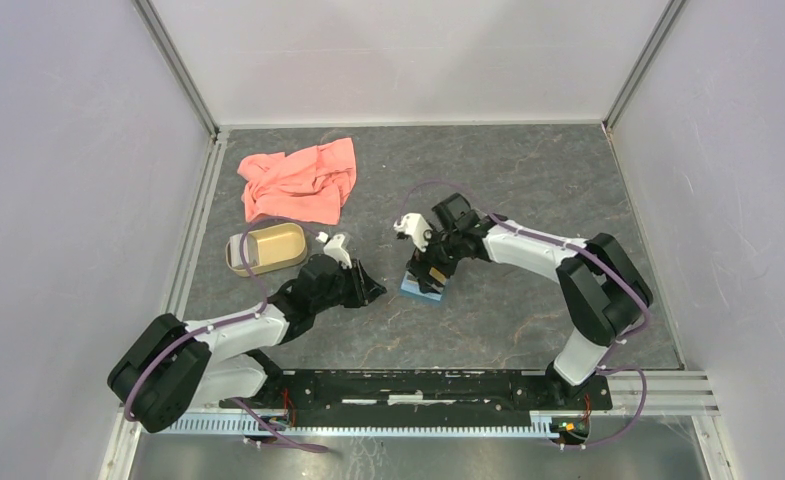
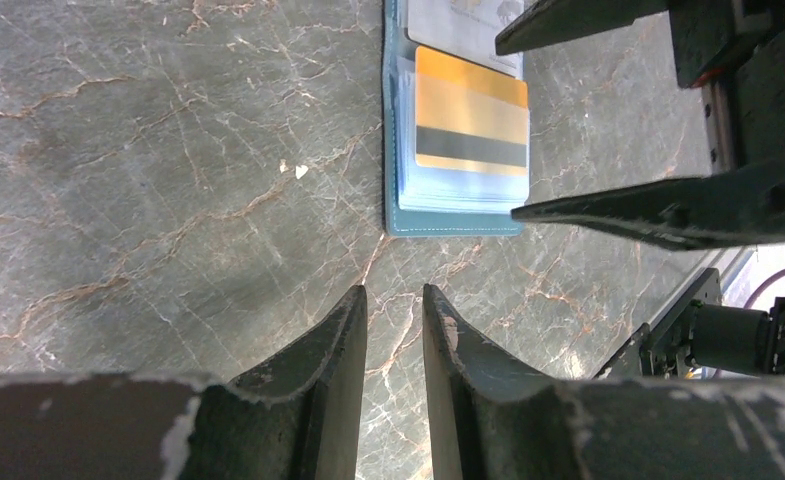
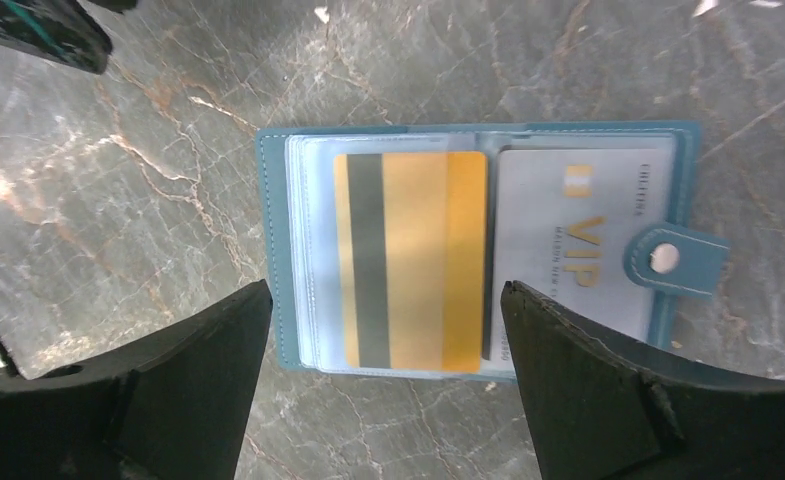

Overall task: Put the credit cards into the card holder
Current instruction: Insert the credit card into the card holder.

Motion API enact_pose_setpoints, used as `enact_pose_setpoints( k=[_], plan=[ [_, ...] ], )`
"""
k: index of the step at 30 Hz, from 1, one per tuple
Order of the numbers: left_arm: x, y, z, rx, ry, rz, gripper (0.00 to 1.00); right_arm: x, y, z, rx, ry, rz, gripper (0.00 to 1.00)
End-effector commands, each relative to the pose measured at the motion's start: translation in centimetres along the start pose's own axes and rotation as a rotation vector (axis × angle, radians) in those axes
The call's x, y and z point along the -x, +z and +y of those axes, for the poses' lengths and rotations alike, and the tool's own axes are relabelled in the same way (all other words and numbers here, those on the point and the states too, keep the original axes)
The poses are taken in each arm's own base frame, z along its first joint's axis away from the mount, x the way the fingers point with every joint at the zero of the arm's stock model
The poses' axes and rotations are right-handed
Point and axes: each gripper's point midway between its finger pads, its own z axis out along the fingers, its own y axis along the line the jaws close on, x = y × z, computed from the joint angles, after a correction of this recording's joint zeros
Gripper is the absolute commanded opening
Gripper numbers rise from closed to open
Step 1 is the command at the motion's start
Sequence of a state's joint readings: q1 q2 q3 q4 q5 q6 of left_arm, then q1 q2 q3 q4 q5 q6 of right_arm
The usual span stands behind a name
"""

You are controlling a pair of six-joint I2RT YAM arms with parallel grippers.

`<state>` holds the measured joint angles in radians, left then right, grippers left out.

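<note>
The teal card holder (image 3: 273, 250) lies open on the grey marble table, its snap tab (image 3: 668, 258) folded over the back half. A gold-yellow credit card (image 3: 413, 260) with a dark stripe lies over the clear sleeves on the front half. A pale "VIP" card (image 3: 568, 240) sits in the back half. My right gripper (image 3: 388, 290) hovers just above the holder, jaws wide apart and empty. From above, the holder (image 1: 423, 288) sits under the right gripper (image 1: 430, 265). My left gripper (image 2: 395, 295) stands a little short of the holder (image 2: 396, 200), jaws narrowly parted around nothing.
A salmon-pink cloth (image 1: 301, 180) lies crumpled at the back left. A tan oval dish (image 1: 268, 248) sits just behind the left arm. Pale enclosure walls stand on three sides of the table. The right gripper's fingers (image 2: 668, 210) cross the left wrist view beside the holder.
</note>
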<state>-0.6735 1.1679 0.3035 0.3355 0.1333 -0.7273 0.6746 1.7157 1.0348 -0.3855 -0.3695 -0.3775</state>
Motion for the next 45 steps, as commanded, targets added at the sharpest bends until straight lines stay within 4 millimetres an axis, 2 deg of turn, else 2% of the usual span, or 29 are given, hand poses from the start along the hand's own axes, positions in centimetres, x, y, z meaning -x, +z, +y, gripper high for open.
enact_pose_setpoints(
  k=[1, 6, 9, 10, 11, 13, 14, 15, 17, 19, 27, 32, 37, 45],
  plan=[
    [0.8, -0.1, -1.4, -0.063, -0.026, -0.034, 0.34, 3.6, -2.6, 0.6, 0.12, -0.024, -0.188, 0.92],
    [0.8, 0.0, -1.7, -0.079, -0.028, -0.031, 0.34, 4.1, -3.4, 0.3, 0.188, 0.01, -0.254, 0.93],
    [0.8, -0.1, -1.8, -0.085, -0.034, -0.037, 0.34, 4.2, -3.7, -1.1, 0.145, 0.01, -0.267, 0.89],
    [0.8, -0.1, -1.9, -0.089, -0.038, -0.041, 0.34, 4.3, -3.6, -1.6, 0.127, 0.01, -0.26, 0.81],
    [0.8, -0.1, -1.9, -0.092, -0.046, -0.041, 0.34, 4.1, -3.4, -2.0, 0.115, 0.016, -0.248, 0.66],
    [0.7, -0.1, -2.0, -0.102, -0.063, -0.044, 0.33, 4.0, -3.0, -2.9, 0.087, 0.022, -0.23, 0.41],
    [0.6, -0.1, -2.0, -0.106, -0.072, -0.044, 0.33, 3.9, -2.8, -3.4, 0.066, 0.02, -0.221, 0.24],
    [0.5, 0.0, -2.0, -0.106, -0.081, -0.042, 0.33, 3.7, -2.7, -4.2, 0.03, 0.018, -0.208, 0.14],
    [0.2, 0.1, -1.8, -0.102, -0.101, -0.039, 0.32, 3.0, -2.4, -5.5, -0.033, 0.015, -0.172, 0.0],
    [-0.2, 0.2, -1.7, -0.102, -0.119, -0.032, 0.32, 2.3, -1.8, -6.2, -0.058, 0.008, -0.139, 0.0],
    [-1.6, 1.9, -2.7, -0.118, -0.154, 0.012, 0.31, 0.0, 0.2, -5.7, -0.018, -0.004, -0.046, 0.0],
    [-2.7, 3.4, -2.5, -0.075, -0.173, 0.055, 0.31, -0.8, 0.7, -3.4, 0.079, -0.045, -0.029, 0.0],
    [-3.4, 4.3, -2.1, -0.046, -0.186, 0.086, 0.31, -0.3, 0.5, -0.8, 0.159, -0.081, -0.053, 0.0],
    [-3.3, 5.2, -0.5, 0.049, -0.143, 0.092, 0.31, 0.4, 0.0, 1.3, 0.207, -0.068, -0.085, 0.0]
  ],
)
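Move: The gold credit card lies face-up on the holder's near page, its middle about 1 cm ahead of the right hand, 2 cm left and 2 cm below. From the right hand, the VIP card on the far page is some 7 cm ahead, level sideways, and the holder's near edge 4 cm back and 3 cm left. From the left hand, that near edge is level ahead, about 7 cm right and 4 cm down; the gold card is some 4 cm ahead and 8 cm right. Shut fingertips of the right hand come down by the gold card's far edge and push it back towards the holder's near edge: the hand first lifts 3 cm, goes about 4.5 cm forward while closing, sinks, then draws back some 3.5 cm. The left hand, fingers kept slightly open, drops and swings about 5 cm right, tipping down, until its tips meet the near edge. ##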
